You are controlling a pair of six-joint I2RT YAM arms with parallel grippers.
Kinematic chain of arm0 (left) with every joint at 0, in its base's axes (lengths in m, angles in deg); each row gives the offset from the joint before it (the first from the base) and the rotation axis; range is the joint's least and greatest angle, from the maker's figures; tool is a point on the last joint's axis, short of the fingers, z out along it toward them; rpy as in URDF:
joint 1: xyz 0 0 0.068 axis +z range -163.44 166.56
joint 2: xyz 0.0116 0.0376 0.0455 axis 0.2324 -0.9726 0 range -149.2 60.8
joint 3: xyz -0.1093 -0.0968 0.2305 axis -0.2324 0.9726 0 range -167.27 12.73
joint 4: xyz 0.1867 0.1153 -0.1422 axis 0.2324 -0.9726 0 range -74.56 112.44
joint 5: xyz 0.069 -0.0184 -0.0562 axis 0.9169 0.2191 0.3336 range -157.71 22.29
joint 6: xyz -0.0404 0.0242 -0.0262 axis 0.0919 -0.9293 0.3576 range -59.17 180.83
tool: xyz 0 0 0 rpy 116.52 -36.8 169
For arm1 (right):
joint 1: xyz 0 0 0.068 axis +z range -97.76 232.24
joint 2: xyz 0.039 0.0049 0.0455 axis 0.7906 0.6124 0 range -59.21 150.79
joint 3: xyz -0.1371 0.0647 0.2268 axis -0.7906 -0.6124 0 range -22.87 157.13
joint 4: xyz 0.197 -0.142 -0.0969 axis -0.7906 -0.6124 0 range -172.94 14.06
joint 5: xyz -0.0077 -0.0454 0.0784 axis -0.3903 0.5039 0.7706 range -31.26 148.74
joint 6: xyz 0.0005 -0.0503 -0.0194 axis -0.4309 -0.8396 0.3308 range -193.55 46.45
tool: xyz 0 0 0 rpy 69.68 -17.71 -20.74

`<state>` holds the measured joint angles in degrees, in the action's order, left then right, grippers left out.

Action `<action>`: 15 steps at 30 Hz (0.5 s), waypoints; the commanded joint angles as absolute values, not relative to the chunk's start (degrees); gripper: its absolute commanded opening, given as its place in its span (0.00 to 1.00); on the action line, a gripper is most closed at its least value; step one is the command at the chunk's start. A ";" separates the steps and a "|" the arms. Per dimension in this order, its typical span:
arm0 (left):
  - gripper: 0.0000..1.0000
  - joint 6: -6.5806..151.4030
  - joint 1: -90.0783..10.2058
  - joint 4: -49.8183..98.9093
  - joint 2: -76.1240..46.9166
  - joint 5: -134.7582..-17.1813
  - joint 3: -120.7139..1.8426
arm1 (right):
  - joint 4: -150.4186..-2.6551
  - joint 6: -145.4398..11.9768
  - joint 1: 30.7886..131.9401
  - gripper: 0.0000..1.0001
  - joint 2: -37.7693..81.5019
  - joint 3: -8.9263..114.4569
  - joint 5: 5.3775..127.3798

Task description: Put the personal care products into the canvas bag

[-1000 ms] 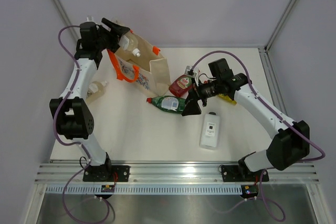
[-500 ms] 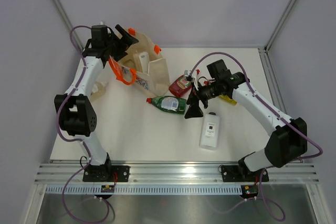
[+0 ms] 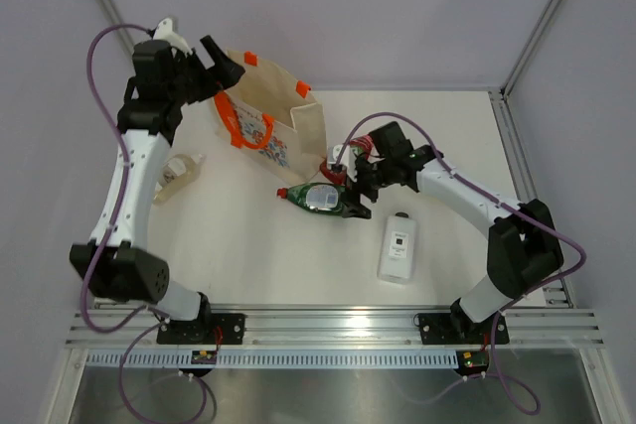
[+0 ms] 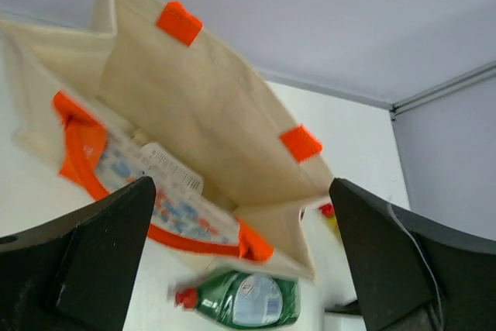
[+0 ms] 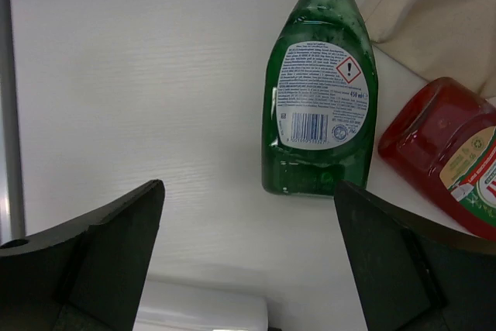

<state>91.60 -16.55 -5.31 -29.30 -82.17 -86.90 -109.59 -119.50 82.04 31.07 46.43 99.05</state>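
The cream canvas bag (image 3: 283, 116) with orange handles stands open at the back left. My left gripper (image 3: 221, 65) hangs open and empty above its left rim. In the left wrist view I look down into the bag (image 4: 194, 106), and a white barcode label (image 4: 172, 172) shows by its printed near wall. A green bottle (image 3: 320, 198) lies in front of the bag. My right gripper (image 3: 350, 193) stands open at its base. The green bottle (image 5: 319, 94) lies just ahead of the open jaws, with the red bottle (image 5: 446, 156) to its right. A flat white bottle (image 3: 397, 248) lies nearer.
A clear pouch (image 3: 179, 174) lies at the table's left side beside the left arm. A yellow item with a red cap (image 4: 333, 222) shows past the bag's far corner. The white bottle's edge (image 5: 201, 312) sits under the right gripper. Grey walls enclose the table.
My left gripper opened over the bag and let go of the pale bottle, then drew back up and left. My right gripper moved left and down to the green bottle's base.
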 commanded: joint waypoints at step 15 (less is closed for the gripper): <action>0.99 92.47 -13.96 -14.03 20.54 -71.05 -39.05 | -94.92 -119.24 92.58 0.99 53.63 57.02 77.72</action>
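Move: My right hand is going for the green bottle, about 9 cm to its left, 6 cm ahead and some 11 cm below. The red bottle lies roughly 17 cm ahead and 2 cm left; the white bottle is about 8 cm back and 12 cm right. From my left hand, emptied over the canvas bag, the bag's middle is some 2 cm ahead, 8 cm right and 24 cm down; the remaining clear bottle is about 6 cm back, 15 cm left and 35 cm down. I sink my right hand about 9 cm onto the green bottle while carrying it forward and left some 6 cm each way, tipping the fingers a little steeper and keeping them wide open around its lower body, not yet closing. Meanwhile I pull my open left hand back from the bag about 20 cm, fast, first nearly level, then dropping some 10 cm as well. ##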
